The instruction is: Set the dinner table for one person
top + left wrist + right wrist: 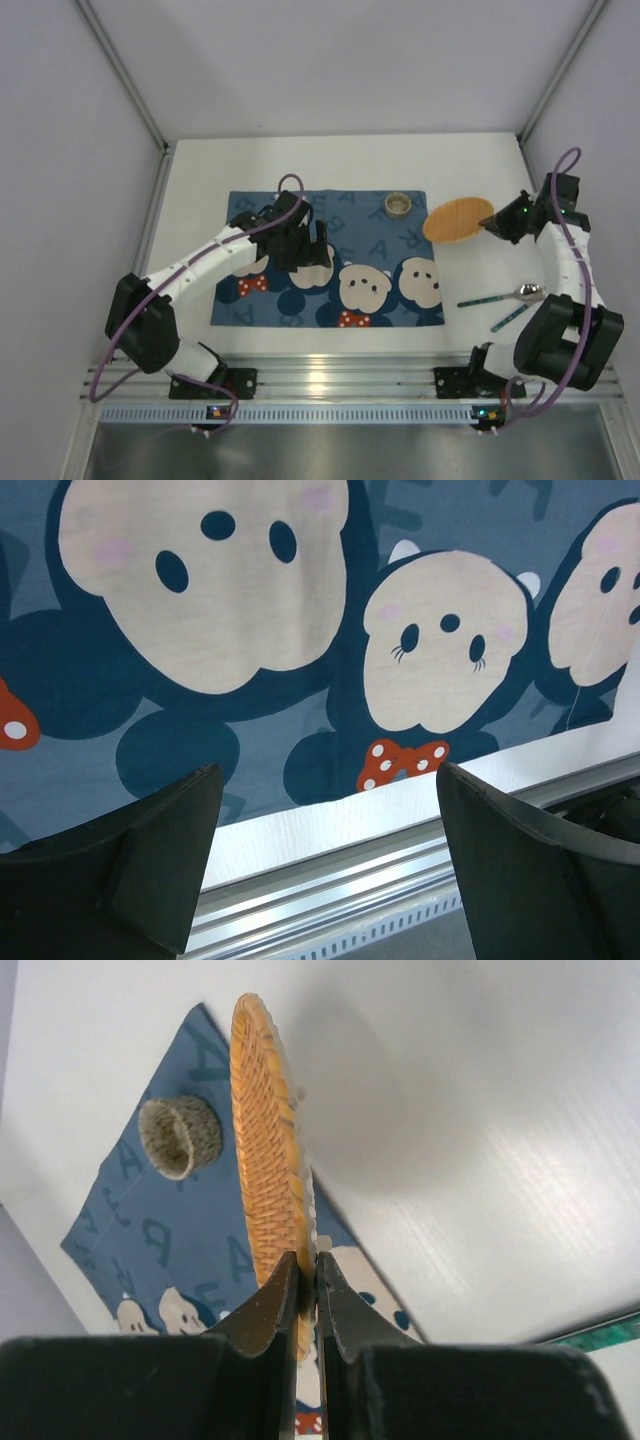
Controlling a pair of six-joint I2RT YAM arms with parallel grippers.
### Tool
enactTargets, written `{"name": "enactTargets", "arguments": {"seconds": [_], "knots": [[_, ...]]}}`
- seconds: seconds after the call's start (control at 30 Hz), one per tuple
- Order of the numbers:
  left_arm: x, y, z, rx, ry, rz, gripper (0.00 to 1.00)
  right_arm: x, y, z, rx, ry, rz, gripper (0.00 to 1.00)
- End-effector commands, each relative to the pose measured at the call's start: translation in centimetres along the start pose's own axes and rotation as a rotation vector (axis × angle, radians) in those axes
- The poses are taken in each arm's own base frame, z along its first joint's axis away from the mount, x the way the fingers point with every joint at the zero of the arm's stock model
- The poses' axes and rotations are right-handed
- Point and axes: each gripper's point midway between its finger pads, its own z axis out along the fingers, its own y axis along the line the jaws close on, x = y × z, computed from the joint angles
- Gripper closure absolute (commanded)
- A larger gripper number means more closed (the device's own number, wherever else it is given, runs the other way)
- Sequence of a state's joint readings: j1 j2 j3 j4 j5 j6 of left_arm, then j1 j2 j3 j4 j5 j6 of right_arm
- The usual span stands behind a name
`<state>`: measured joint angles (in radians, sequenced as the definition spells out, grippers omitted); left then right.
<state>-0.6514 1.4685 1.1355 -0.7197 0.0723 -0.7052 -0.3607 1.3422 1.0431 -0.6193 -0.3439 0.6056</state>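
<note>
A round woven wicker plate (458, 220) hangs just above the white dinner table (330, 165), past the right edge of the blue bear-print placemat (360, 215). My right gripper (492, 225) is shut on its rim. In the right wrist view the plate (265, 1140) stands on edge, pinched between the fingers of that gripper (310, 1265). My left gripper (312, 250) hovers open over the middle of the placemat (330, 610), and the left wrist view shows nothing between its fingers (325, 775).
A small woven cup (399, 205) stands near the placemat's far edge, left of the plate. A spoon (505, 296) and a second green-handled utensil (510, 320) lie on the table at the right. The ribbed aluminium rail (330, 385) runs along the near edge.
</note>
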Motion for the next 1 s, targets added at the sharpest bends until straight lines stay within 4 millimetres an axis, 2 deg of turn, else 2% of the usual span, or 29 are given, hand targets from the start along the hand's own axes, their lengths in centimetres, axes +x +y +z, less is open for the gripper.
{"name": "enactTargets", "arguments": {"seconds": [0.0,0.13,0.23,0.3,0.33,0.4,0.43,0.5,0.53,0.6,0.63,0.7,0.73,0.8,0.83,0.97], "knots": [[-1.5,-1.1,-1.6,0.012,-0.050,-0.004,0.07,0.5,5.3,-2.7,-0.146,0.004,0.010,1.00],[-2.6,-0.5,-2.5,-0.040,-0.095,0.000,0.07,0.6,10.1,-5.0,-0.271,0.006,-0.034,1.00],[-3.2,0.0,-3.4,-0.072,-0.131,-0.003,0.07,1.2,12.9,-6.6,-0.338,0.015,-0.072,1.00],[-4.0,0.7,-4.0,-0.108,-0.179,-0.013,0.07,3.4,15.0,-7.2,-0.386,0.068,-0.120,1.00],[-4.1,1.1,-4.4,-0.130,-0.193,-0.027,0.06,5.5,16.6,-7.4,-0.419,0.112,-0.170,1.00],[-4.8,1.9,-5.3,-0.160,-0.238,-0.049,0.06,8.4,18.0,-7.3,-0.447,0.164,-0.227,1.00],[-5.0,2.2,-5.6,-0.167,-0.251,-0.057,0.06,11.2,19.0,-6.9,-0.473,0.218,-0.278,1.00],[-5.5,3.0,-6.7,-0.189,-0.296,-0.076,0.06,13.9,19.8,-6.1,-0.491,0.275,-0.308,1.00],[-5.7,3.2,-7.0,-0.196,-0.312,-0.083,0.05,16.4,20.5,-5.3,-0.504,0.331,-0.346,1.00],[-6.0,3.9,-8.2,-0.212,-0.353,-0.096,0.05,18.5,21.0,-4.2,-0.498,0.380,-0.377,1.00],[-5.9,4.3,-8.3,-0.216,-0.358,-0.101,0.04,20.3,21.7,-3.1,-0.495,0.427,-0.407,1.00],[-5.9,5.0,-9.1,-0.218,-0.377,-0.123,0.04,21.7,22.2,-2.0,-0.491,0.462,-0.441,1.00],[-5.8,5.2,-9.2,-0.214,-0.378,-0.131,0.04,23.1,22.6,-0.7,-0.481,0.491,-0.474,1.00],[-5.3,5.9,-9.6,-0.218,-0.379,-0.147,0.04,24.0,22.8,0.7,-0.463,0.508,-0.498,1.00],[-5.2,6.0,-9.8,-0.220,-0.382,-0.156,0.04,25.0,22.3,2.5,-0.434,0.531,-0.504,1.00],[-4.1,6.7,-10.9,-0.211,-0.394,-0.180,0.04,26.3,21.7,6.2,-0.391,0.567,-0.499,1.00]]}}
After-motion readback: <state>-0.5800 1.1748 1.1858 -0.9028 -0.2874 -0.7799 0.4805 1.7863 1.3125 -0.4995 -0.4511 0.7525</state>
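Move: My right hand already grips the woven plate by its edge; the middle of the placemat, where it goes, lies about 35 cm to the left, some 3 cm nearer the base and 14 cm below. The small cup stands about 9 cm ahead and 16 cm left of my right hand, 12 cm down; the green-handled spoon lies 11 cm back and 4 cm right, 14 cm down. From my open left hand, the placemat's middle is roughly 5 cm ahead, 2 cm right and 11 cm below. I swing the pinched plate left about 32 cm over the placemat, first lifting, then sinking to a bit below my starting height, while my right wrist turns some 45 degrees counter-clockwise and keeps its hold. My empty left hand clears the spot, going left and up, turning slightly counter-clockwise with its fingers still wide open. ##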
